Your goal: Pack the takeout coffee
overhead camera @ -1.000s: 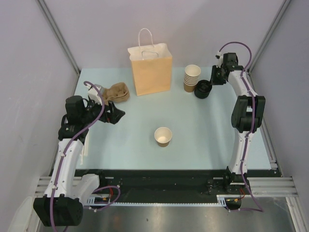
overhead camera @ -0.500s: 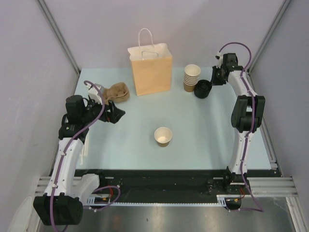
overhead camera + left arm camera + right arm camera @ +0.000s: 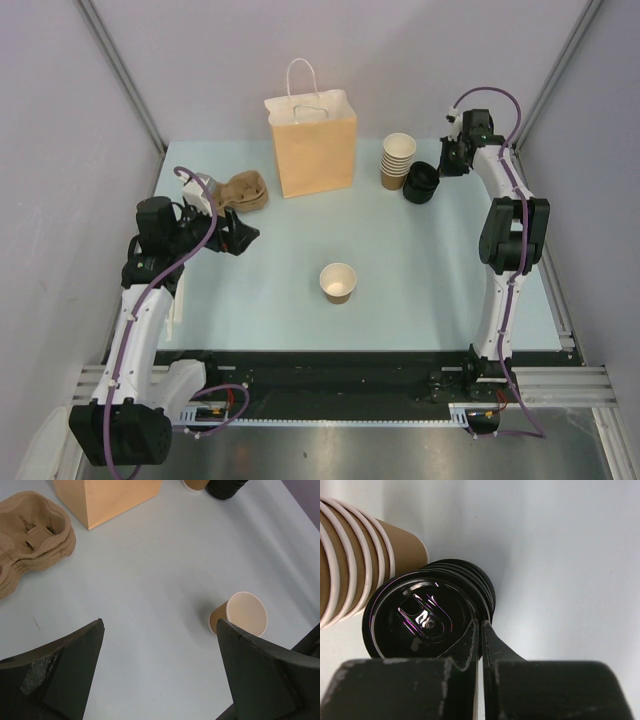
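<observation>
The takeout coffee, a lone brown paper cup (image 3: 338, 282) (image 3: 244, 614), stands open and lidless mid-table. My right gripper (image 3: 443, 166) (image 3: 481, 625) is at the back right, shut on the rim of the top black lid (image 3: 420, 622) of a lid stack (image 3: 421, 183). One finger lies over the lid, the other outside its edge. My left gripper (image 3: 243, 238) (image 3: 160, 625) hovers open over bare table at the left, with the lone cup off to its right. The tan paper bag (image 3: 311, 142) (image 3: 107, 495) stands upright at the back centre.
A stack of lidless tan cups (image 3: 397, 160) (image 3: 350, 560) stands beside the lid stack, on its left. Brown pulp cup carriers (image 3: 240, 192) (image 3: 32, 532) lie stacked at the back left, just left of the bag. Grey walls close in both sides.
My right gripper's jaws have closed onto the top lid's rim, and the lid stack has nudged slightly. The left arm and the lone cup have not moved.
</observation>
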Controlling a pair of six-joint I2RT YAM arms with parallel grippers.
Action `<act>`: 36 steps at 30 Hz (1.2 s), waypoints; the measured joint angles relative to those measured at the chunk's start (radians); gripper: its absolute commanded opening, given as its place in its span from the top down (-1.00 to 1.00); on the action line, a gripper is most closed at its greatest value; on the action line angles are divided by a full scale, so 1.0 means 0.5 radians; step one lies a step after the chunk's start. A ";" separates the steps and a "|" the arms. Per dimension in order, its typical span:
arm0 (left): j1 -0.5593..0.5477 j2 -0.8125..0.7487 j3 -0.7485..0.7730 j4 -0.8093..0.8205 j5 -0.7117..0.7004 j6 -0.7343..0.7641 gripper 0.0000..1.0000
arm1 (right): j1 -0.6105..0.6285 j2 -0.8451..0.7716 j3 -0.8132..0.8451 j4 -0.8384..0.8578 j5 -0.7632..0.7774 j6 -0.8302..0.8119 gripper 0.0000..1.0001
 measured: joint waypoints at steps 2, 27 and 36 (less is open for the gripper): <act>0.000 0.000 0.000 0.000 0.000 0.000 -0.99 | -0.004 0.000 0.000 0.000 -0.008 0.000 1.00; 0.000 0.003 0.000 0.006 0.006 -0.002 -0.99 | -0.106 -0.074 0.000 0.000 -0.238 0.057 0.94; 0.000 0.002 0.047 -0.040 0.014 0.012 -0.99 | -0.147 -0.353 -0.055 -0.056 -0.436 0.070 1.00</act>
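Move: The right hand is already shut on the right rim of the top black lid, whose middle lies about 4 cm to the hand's left, level with it in depth and height. The rest of the lid stack is about 5 cm left, 1 cm back and 4 cm below. The nested cups stand some 11 cm left and 3 cm farther out; the single cup is roughly 28 cm left and 29 cm back. From the left hand the lid is about 27 cm ahead, 43 cm right and 13 cm lower. The right hand keeps its pinch on the rim of the top lid and first eases about 1 cm to the right, away from the nested cups, slowly rolling so that the lid's left side comes up. It then rises faster and faster, nearly 9 cm in all, drawing back some 2 cm at the very end, with the roll reaching about 10 degrees and the fingertips tipping up a little as the lid is carried clear of the stack. ##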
